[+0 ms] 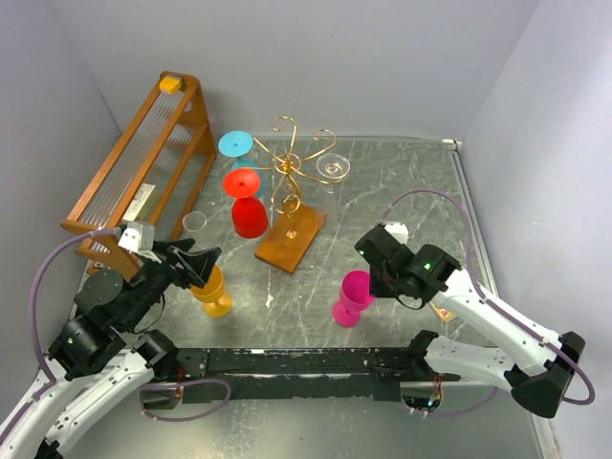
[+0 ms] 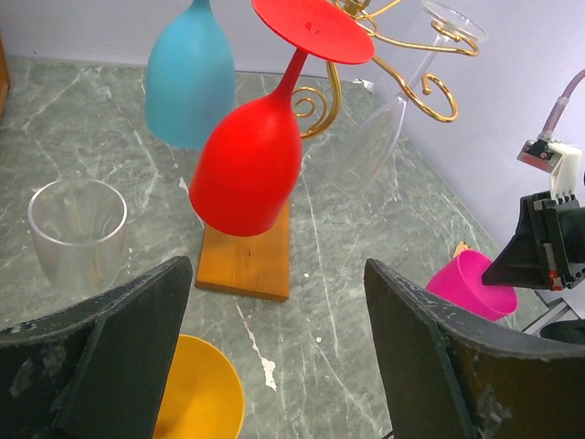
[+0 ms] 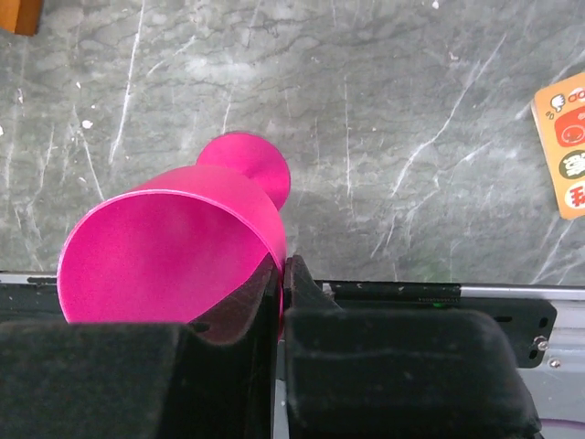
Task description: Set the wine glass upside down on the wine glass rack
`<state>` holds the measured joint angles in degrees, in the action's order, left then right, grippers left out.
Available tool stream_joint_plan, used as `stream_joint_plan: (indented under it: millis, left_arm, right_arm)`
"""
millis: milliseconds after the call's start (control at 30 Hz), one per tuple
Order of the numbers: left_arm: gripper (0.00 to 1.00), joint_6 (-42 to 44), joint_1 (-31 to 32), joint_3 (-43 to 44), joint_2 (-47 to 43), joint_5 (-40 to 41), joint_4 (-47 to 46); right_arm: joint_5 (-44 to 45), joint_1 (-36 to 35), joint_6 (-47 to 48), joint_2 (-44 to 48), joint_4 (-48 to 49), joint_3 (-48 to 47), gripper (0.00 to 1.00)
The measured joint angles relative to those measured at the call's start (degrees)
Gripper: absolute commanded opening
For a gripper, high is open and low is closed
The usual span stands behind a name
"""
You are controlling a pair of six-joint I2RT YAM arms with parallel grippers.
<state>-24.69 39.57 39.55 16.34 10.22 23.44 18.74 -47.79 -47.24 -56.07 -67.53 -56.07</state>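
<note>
A pink wine glass (image 1: 352, 298) stands upright on the marble table right of centre. My right gripper (image 1: 371, 278) is shut on its rim, one finger inside the bowl and one outside; the right wrist view shows the jaws (image 3: 283, 271) pinching the pink wall (image 3: 174, 247). The wine glass rack (image 1: 287, 168), gold wire on a wooden base (image 1: 290, 239), stands at the centre back. On it hang upside down a red glass (image 1: 247, 203), a blue glass (image 1: 235, 143) and a clear glass (image 1: 333, 168). My left gripper (image 1: 201, 265) is open over a yellow glass (image 1: 212, 292).
A tall orange-brown slatted frame (image 1: 143, 167) fills the back left. A clear tumbler (image 1: 194, 223) stands next to it. An orange card (image 3: 569, 142) lies on the table right of the pink glass. Grey walls close in on the left, back and right.
</note>
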Motion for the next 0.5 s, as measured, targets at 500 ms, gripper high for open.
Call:
stream_joint_plan:
  millis: [500]
  left_arm:
    - [0.88, 0.50, 0.00, 5.05, 4.63, -5.03, -3.32]
  right_arm:
    - [6.16, 0.00, 6.01, 3.63, 1.86, -13.42, 0.00]
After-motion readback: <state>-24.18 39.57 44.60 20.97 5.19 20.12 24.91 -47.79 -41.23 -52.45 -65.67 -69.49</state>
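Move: The right hand is shut on the right rim of the magenta wine glass, which still stands on the table. The middle of the rack's hooks lies about 23 cm ahead of that hand, 17 cm to its left and 13 cm above. The hanging clear glass is some 24 cm ahead and 8 cm left, the hanging red one 21 cm ahead and 26 cm left. From the open left hand the rack is roughly 20 cm ahead and 17 cm right, a little lower; the magenta glass is about 31 cm right, 2 cm back and 22 cm below. Still pinching the rim of the magenta glass, the right fingers lift it off the table, rising ever faster by about 10 cm and reaching some 3 cm forward, closer to the rack, while the wrist tips the fingertips forward and up by nearly 20 degrees. The left hand, empty and open, rises about 4 cm and edges to its right. ##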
